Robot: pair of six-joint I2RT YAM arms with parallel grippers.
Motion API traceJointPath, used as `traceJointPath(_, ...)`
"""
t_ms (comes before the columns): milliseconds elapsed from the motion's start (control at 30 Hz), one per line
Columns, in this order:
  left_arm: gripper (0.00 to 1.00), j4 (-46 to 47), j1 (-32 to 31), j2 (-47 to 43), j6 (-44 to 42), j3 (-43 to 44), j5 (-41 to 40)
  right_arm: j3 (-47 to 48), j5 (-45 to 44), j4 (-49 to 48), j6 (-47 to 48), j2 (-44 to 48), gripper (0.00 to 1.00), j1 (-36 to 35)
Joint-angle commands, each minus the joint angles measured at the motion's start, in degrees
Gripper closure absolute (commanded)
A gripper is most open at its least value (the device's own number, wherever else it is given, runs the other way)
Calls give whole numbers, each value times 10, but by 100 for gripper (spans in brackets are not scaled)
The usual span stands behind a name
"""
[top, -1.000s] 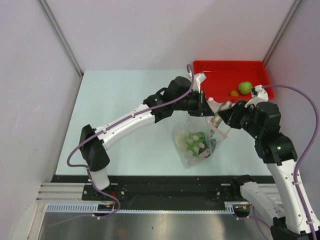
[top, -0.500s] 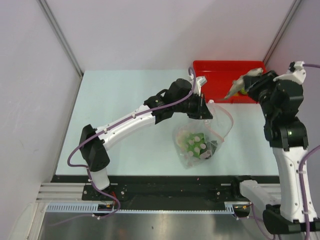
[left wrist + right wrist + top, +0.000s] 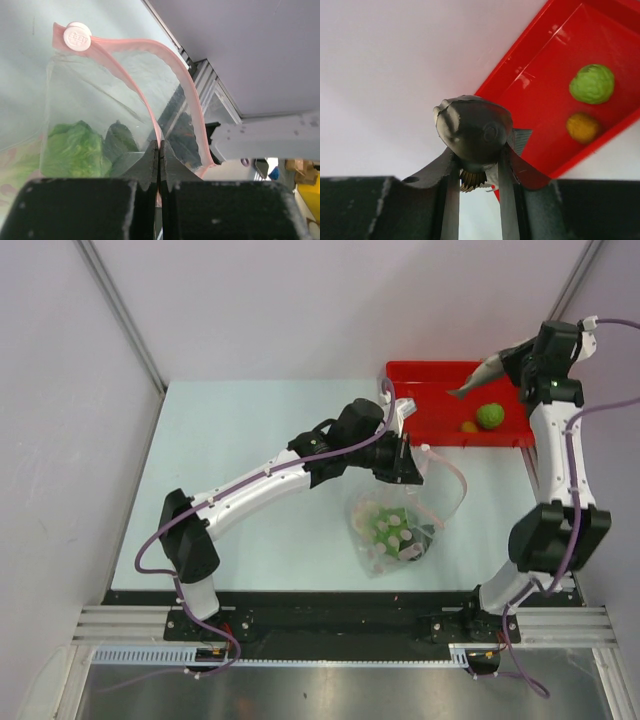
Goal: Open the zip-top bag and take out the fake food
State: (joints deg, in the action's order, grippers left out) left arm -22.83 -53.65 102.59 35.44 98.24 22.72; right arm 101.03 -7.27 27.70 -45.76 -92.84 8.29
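The zip-top bag lies mid-table, its pink zip strip gaping open, a white slider at one end. My left gripper is shut on the near rim of that strip. Inside the bag sits a leafy green lettuce piece. My right gripper is raised above the red tray, shut on the grey fish. A light green fruit and an orange fruit lie in the tray.
The tray stands in the back right corner against the white wall. Slanted metal posts line the walls on both sides. A black rail runs along the table's near edge by the arm bases.
My right arm has pulled the grey fish out of the bag and swung up and back over the red tray. My left gripper has kept its hold on the bag's rim.
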Motion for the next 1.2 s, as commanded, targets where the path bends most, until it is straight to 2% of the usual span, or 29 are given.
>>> traceJointPath(0,100,12,5,-16,-20,6,45,93,87,1,-92,-122,100,33)
traceJointPath(233,100,28,4,-10,-25,17,65,139,150,-5,-126,-273,100,52)
traceJointPath(400,100,34,4,-10,-21,13,69,144,164,-27,-124,-321,99,48)
traceJointPath(500,100,35,4,-8,-20,17,69,141,164,-16,-127,-339,84,49)
traceJointPath(533,100,34,4,-8,-21,19,68,141,163,-13,-127,-342,72,50)
traceJointPath(600,100,42,4,-7,-21,20,72,149,164,4,-122,-351,61,51)
traceJointPath(633,100,42,4,-7,-22,23,73,155,165,14,-118,-354,50,51)
traceJointPath(800,100,24,4,2,-31,43,79,202,162,96,-73,-357,20,52)
traceJointPath(933,100,-1,4,14,-47,68,73,238,168,182,-32,-349,11,52)
traceJointPath(1100,100,-22,4,23,-55,91,62,214,153,273,30,-285,12,41)
traceJointPath(1167,100,-27,4,25,-51,94,58,171,142,296,63,-230,12,25)
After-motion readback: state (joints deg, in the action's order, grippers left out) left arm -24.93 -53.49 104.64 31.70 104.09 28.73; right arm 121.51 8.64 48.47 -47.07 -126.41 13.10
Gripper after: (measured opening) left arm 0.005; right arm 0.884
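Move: The right hand already holds the fish high up; the middle of the red bin lies about 15 cm ahead of it, level sideways, some 33 cm below. The yellow ball in the bin is roughly 9 cm ahead and 1 cm right, the green cabbage 12 cm ahead and 6 cm right. From the left hand, at the bag's mouth, the bin's middle is about 40 cm ahead, 21 cm right and 26 cm below. Right hand lowers the fish some 23 cm and about 10 cm forward into the bin, opens, then backs away. ##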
